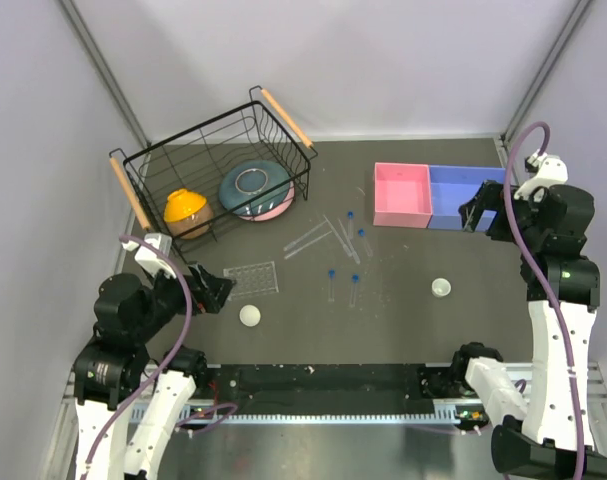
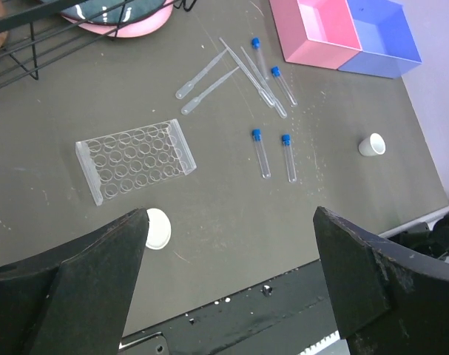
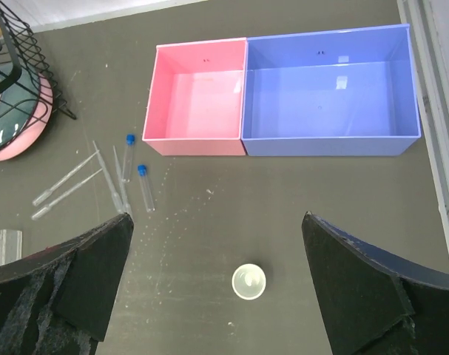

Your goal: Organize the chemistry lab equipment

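Note:
Several clear tubes with blue caps (image 1: pixel 354 288) and thin clear rods (image 1: pixel 308 240) lie loose at mid-table; they also show in the left wrist view (image 2: pixel 261 151) and the right wrist view (image 3: pixel 145 187). A clear flat tube rack (image 1: pixel 251 278) (image 2: pixel 135 159) lies left of them, empty. One white cup (image 1: pixel 250 315) (image 2: pixel 157 228) sits just below the rack, the other white cup (image 1: pixel 441 288) (image 3: pixel 248 281) to the right. My left gripper (image 1: pixel 218 290) (image 2: pixel 231 288) is open and empty, above the table by the rack. My right gripper (image 1: pixel 480 215) (image 3: pixel 217 288) is open and empty, high up near the front edge of the blue bin.
A pink bin (image 1: pixel 401 194) (image 3: pixel 194 137) and a blue bin (image 1: pixel 455 195) (image 3: pixel 328 140) stand side by side at the back right, both empty. A black wire basket (image 1: pixel 213 170) at the back left holds an orange bowl (image 1: pixel 187 210) and a teal-pink bowl (image 1: pixel 255 190).

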Motion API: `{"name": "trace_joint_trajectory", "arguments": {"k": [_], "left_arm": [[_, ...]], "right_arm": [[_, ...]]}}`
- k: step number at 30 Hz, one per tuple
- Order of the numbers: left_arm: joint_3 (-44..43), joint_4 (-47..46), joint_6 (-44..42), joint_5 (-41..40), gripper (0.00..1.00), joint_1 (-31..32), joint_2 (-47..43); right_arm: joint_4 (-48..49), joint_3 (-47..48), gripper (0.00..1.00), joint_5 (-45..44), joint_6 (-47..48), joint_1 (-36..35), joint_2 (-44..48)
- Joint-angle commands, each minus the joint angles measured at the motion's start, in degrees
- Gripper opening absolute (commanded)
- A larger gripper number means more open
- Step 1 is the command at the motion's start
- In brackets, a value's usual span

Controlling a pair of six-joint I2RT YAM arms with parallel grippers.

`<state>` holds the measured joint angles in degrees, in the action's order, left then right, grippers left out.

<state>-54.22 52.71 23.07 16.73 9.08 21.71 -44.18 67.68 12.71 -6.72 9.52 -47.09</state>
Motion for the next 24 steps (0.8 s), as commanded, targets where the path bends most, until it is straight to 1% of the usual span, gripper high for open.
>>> {"name": "trace_joint_trajectory", "arguments": {"k": [1, 2, 5, 6, 8, 9, 12, 14, 15, 19, 24], "left_arm": [[-1.7, 0.5, 0.9, 3.5, 0.99, -0.2, -0.7], [-1.6, 0.6, 1.1, 4.4, 0.99, -0.2, -0.8], [-1.3, 0.8, 1.1, 6.0, 0.99, -0.2, -0.7], [-1.2, 1.0, 1.1, 6.2, 0.99, -0.2, -0.5], [-1.0, 1.1, 1.1, 7.1, 0.99, -0.2, -0.4], [-0.8, 1.0, 1.1, 7.4, 0.99, -0.2, -0.2], [-0.2, 0.8, 1.6, 9.5, 0.99, -0.2, 0.5], [0.4, 0.6, 2.2, 10.9, 0.99, -0.2, 1.7], [0.7, 0.6, 2.5, 12.9, 0.99, -0.2, 2.3], [4.1, -0.4, 3.6, 16.4, 0.98, -0.1, 5.3], [8.2, -0.7, 3.4, 15.9, 0.98, 1.2, 7.6]], "right_arm": [[1.0, 2.9, 0.99, 3.4, 0.3, 0.3, 0.4], [0.9, 2.8, 0.99, 5.0, 1.2, 0.3, 0.6], [0.7, 2.0, 0.99, 15.1, 6.4, 0.4, 0.9], [-0.1, 1.8, 0.99, 23.2, 11.9, 0.3, 1.3], [-1.5, 1.4, 0.99, 32.2, 17.0, 0.3, 2.3], [-2.0, 1.0, 0.99, 39.2, 19.7, 0.3, 2.5], [-3.4, 0.3, 0.99, 45.9, 22.1, -0.5, 2.2], [-4.8, -0.3, 0.99, 46.4, 23.4, -1.8, 1.3], [-5.2, -1.3, 0.99, 45.9, 24.4, -2.7, 1.0], [-6.4, -4.0, 0.99, 44.0, 26.4, -7.5, -0.6], [-6.3, -8.8, 0.99, 41.3, 29.8, -8.7, -2.2]]}}
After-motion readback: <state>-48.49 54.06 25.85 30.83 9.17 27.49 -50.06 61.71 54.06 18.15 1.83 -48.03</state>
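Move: The nearer pair of blue-capped test tubes lies about 24 cm left of the right hand and 6 cm back, 30 cm below it; the white cup is only 3 cm left and 7 back, the pink bin 12 left and 18 ahead. From the left hand the pair's left tube is roughly 25 cm right, 6 ahead and 27 down, the clear rack 4 right and 8 ahead, the white disc 4 right and 2 back. Towards the nearer pair of test tubes the open right hand swings about 13 cm left and 6 cm back, turning some 50 degrees counter-clockwise, and starts to sink at the end. The left hand, also open, eases right and slightly back, then drops about 4 cm above the white disc, tipping down and turning a little clockwise. ##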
